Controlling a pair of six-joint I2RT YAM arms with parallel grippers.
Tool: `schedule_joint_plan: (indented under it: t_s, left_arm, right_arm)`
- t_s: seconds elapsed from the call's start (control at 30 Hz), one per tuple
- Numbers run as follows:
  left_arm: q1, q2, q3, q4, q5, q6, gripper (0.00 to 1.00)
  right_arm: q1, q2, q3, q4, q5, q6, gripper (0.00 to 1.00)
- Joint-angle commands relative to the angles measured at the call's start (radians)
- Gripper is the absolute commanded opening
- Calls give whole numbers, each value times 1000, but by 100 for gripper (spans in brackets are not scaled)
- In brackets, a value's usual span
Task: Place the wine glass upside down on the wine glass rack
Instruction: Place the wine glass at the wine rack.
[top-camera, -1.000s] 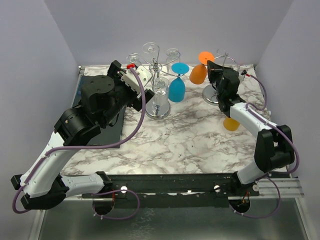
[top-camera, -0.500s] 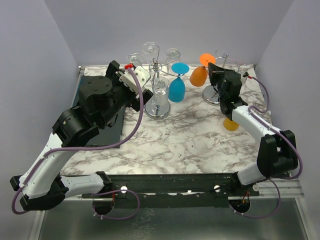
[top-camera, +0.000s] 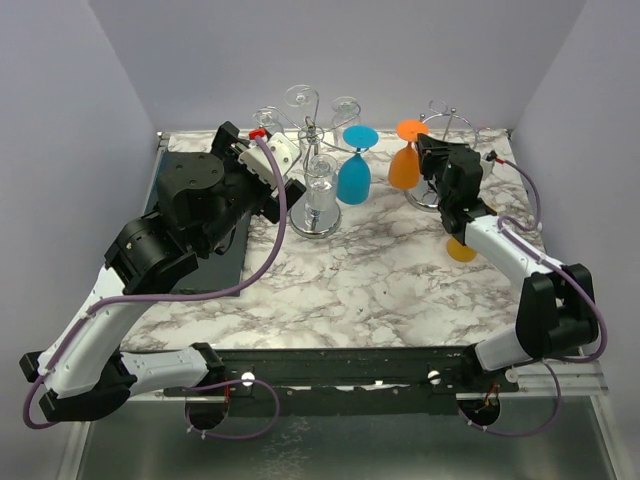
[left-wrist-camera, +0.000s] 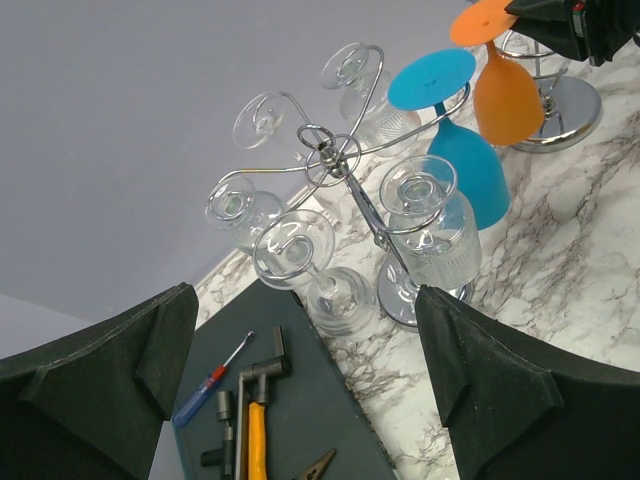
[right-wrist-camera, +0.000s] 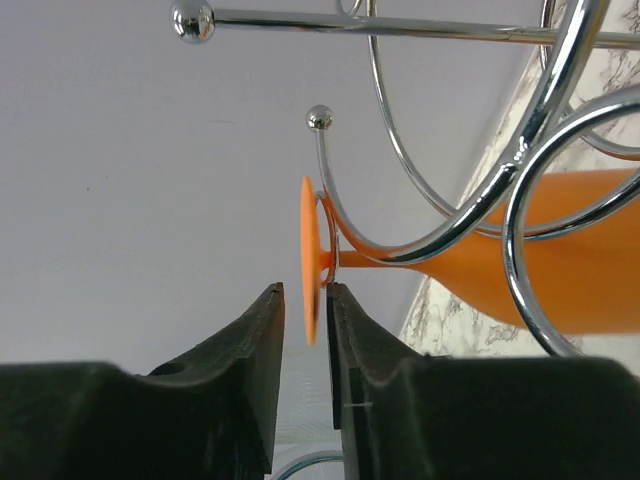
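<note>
An orange wine glass (top-camera: 404, 165) hangs upside down from a hook of the chrome wine glass rack (top-camera: 447, 112) at the back right, with its stem in the wire loop (right-wrist-camera: 330, 250). In the right wrist view the glass's flat foot (right-wrist-camera: 309, 255) stands between the fingers of my right gripper (right-wrist-camera: 303, 290). The jaws are slightly apart, leaving a gap on the left side. My right gripper (top-camera: 432, 152) sits just right of the glass. My left gripper (left-wrist-camera: 300, 300) is wide open and empty, hovering over the left side.
A second chrome rack (top-camera: 312, 135) at the back centre carries several clear glasses (left-wrist-camera: 425, 225) and a blue glass (top-camera: 353, 175). Another orange glass (top-camera: 462, 247) stands upside down on the marble under the right arm. A dark tray (left-wrist-camera: 300, 420) with tools lies at the left.
The orange glass has swung from a tilt to hanging straight down on the rack hook. The right gripper's jaws have parted from the foot. The left arm is still.
</note>
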Motion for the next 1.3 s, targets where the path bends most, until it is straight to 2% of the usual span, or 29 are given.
schedule_joint_plan:
  t_s: [0.0, 0.27, 0.37, 0.5, 0.63, 0.8, 0.93, 1.07, 1.27]
  left_arm:
    - [4, -9, -6, 24, 16, -14, 99]
    - [5, -8, -4, 24, 14, -13, 99]
    - [5, -10, -3, 23, 14, -15, 99]
    - [4, -18, -14, 21, 16, -21, 99]
    - [6, -28, -28, 20, 20, -21, 99]
    - [5, -33, -32, 14, 30, -31, 99]
    - [5, -29, -35, 4, 44, -51, 99]
    - [6, -17, -30, 1, 61, -67, 99]
    - [6, 4, -5, -14, 70, -74, 99]
  right_arm:
    - [-5, -39, -20, -40, 41, -10, 31]
    - [-5, -61, -6, -85, 25, -36, 38]
    - [-5, -92, 11, -154, -8, -88, 48]
    - [-6, -166, 32, -315, -75, -276, 58]
    - [-5, -251, 62, -568, -128, -459, 64]
    - [-44, -426, 41, -815, -88, -581, 70]
    - [-111, -482, 42, -937, -75, -669, 74]
    - [-219, -428, 19, -946, -149, -701, 78]
    - [-311, -496, 15, -907, -148, -726, 78]
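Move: Orange wine glass at the right fingers: they straddle the rim of its foot, with the glass's middle about 3 cm ahead, 3 cm left and 8 cm below. The yellow wine glass next in line stands some 11 cm back, 14 cm right and 19 cm below. The rack's column is roughly 8 cm ahead, 7 cm right; the blue glass hangs level, 15 cm left and 8 cm below. From the left hand, the yellow glass lies about 11 cm ahead, 45 cm right and 37 cm below. Backing off the orange glass's foot, slowly at first, the already parting right fingers open wide and come clear. The hand draws back about 14 cm, then swings some 12 cm right and sinks 5 cm towards the yellow glass, rolling its left side down and tipping its fingertips down by around 30 degrees. ##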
